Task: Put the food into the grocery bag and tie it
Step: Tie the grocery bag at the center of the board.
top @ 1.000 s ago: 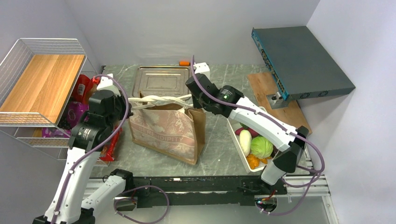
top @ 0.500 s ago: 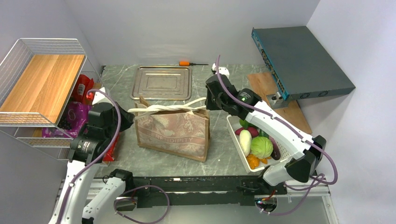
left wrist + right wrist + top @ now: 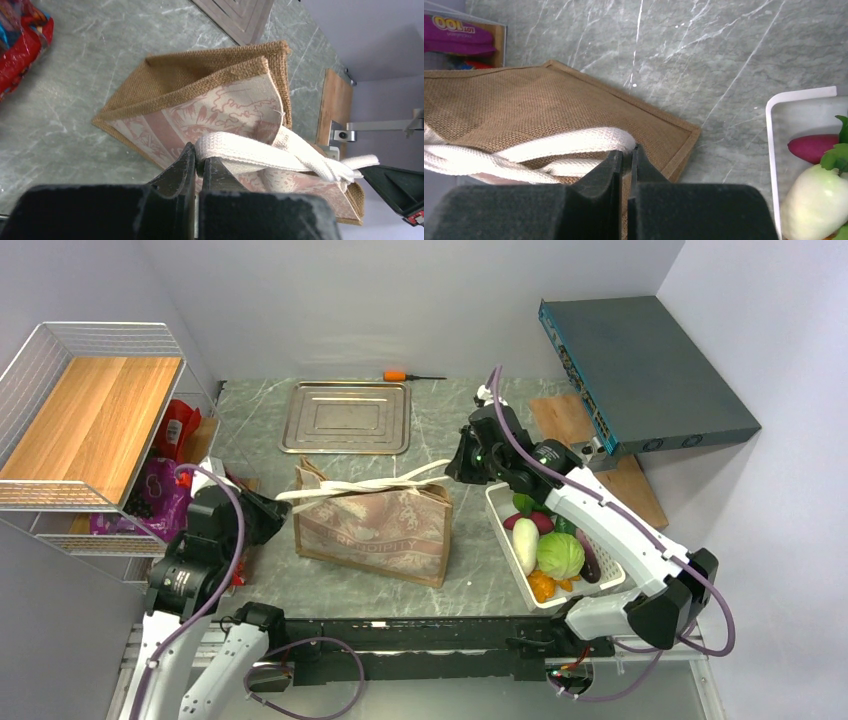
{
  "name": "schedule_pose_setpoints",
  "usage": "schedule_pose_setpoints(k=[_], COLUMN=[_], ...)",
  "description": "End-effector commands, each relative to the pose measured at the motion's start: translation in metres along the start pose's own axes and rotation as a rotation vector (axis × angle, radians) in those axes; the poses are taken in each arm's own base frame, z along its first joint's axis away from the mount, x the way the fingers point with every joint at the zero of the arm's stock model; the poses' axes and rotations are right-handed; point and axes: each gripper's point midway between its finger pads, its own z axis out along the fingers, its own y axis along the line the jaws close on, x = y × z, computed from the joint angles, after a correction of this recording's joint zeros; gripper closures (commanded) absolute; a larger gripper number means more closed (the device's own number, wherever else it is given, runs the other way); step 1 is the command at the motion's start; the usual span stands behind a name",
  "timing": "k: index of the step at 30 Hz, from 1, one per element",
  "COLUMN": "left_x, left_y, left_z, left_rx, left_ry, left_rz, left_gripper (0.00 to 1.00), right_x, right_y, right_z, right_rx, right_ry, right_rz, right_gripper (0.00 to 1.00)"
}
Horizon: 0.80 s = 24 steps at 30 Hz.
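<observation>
The grocery bag (image 3: 370,530) stands mid-table, brown weave with a pink print. Its white handles (image 3: 360,483) cross and twist over the top, stretched between my two grippers. My left gripper (image 3: 280,500) is shut on the left handle end (image 3: 240,152), at the bag's left edge (image 3: 200,80). My right gripper (image 3: 452,468) is shut on the right handle end (image 3: 569,142), above the bag's right corner (image 3: 524,100). Food lies in a white basket (image 3: 500,530) at right: a pale vegetable (image 3: 525,543), a green cabbage (image 3: 560,555) and an orange piece (image 3: 541,585). A red packet (image 3: 20,45) lies at left.
A metal tray (image 3: 345,418) and an orange-handled screwdriver (image 3: 410,375) lie at the back. A wire rack with a wooden shelf (image 3: 90,410) stands at far left, packets beneath it. A blue-grey box (image 3: 640,370) sits on a wooden board (image 3: 590,460) at back right.
Both grippers have pulled apart, the left toward the near left and the right to the right. The handles are drawn tauter and the bag has slid right and squared up.
</observation>
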Motion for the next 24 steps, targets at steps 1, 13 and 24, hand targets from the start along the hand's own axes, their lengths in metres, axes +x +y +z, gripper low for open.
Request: schedule_pose_setpoints(k=[1, 13, 24], left_x=[-0.032, -0.014, -0.042], left_y=[0.126, 0.158, 0.129], left_z=[-0.035, -0.044, -0.046], left_rx=[-0.556, -0.645, -0.453], left_ry=[-0.294, -0.333, -0.453], left_rz=[0.023, -0.092, -0.062], left_gripper=[1.0, 1.0, 0.74], right_x=[-0.017, -0.02, -0.046], right_y=[-0.191, -0.216, -0.177], right_z=[-0.059, -0.062, -0.06], right_rx=[0.764, 0.809, 0.553], right_ry=[-0.07, -0.068, -0.185], right_rz=[-0.124, -0.081, -0.112], right_gripper=[1.0, 1.0, 1.0])
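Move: Between the two hands, the knot in the pale handles lies about 21 cm to the left hand's right and 4 cm ahead; from the right hand it is roughly 9 cm left and 4 cm back, both times slightly below. The bag's middle is some 15 cm right of the left hand, 2 cm back, 13 cm down; the tray is 22 cm ahead and 10 cm right, 22 cm down. The vegetable basket sits 24 cm right of the right hand, 8 cm back, 19 cm down. Pulling the handle end back and down about 3 cm, away from the knot, the left hand rolls its left side down some 10 degrees and then holds; finally its fingers part a little, let go of the strap, and the hand springs about 3 cm left. The right hand keeps its pinch on the other loops, sinks barely a centimetre, then jerks about 2 cm right. ##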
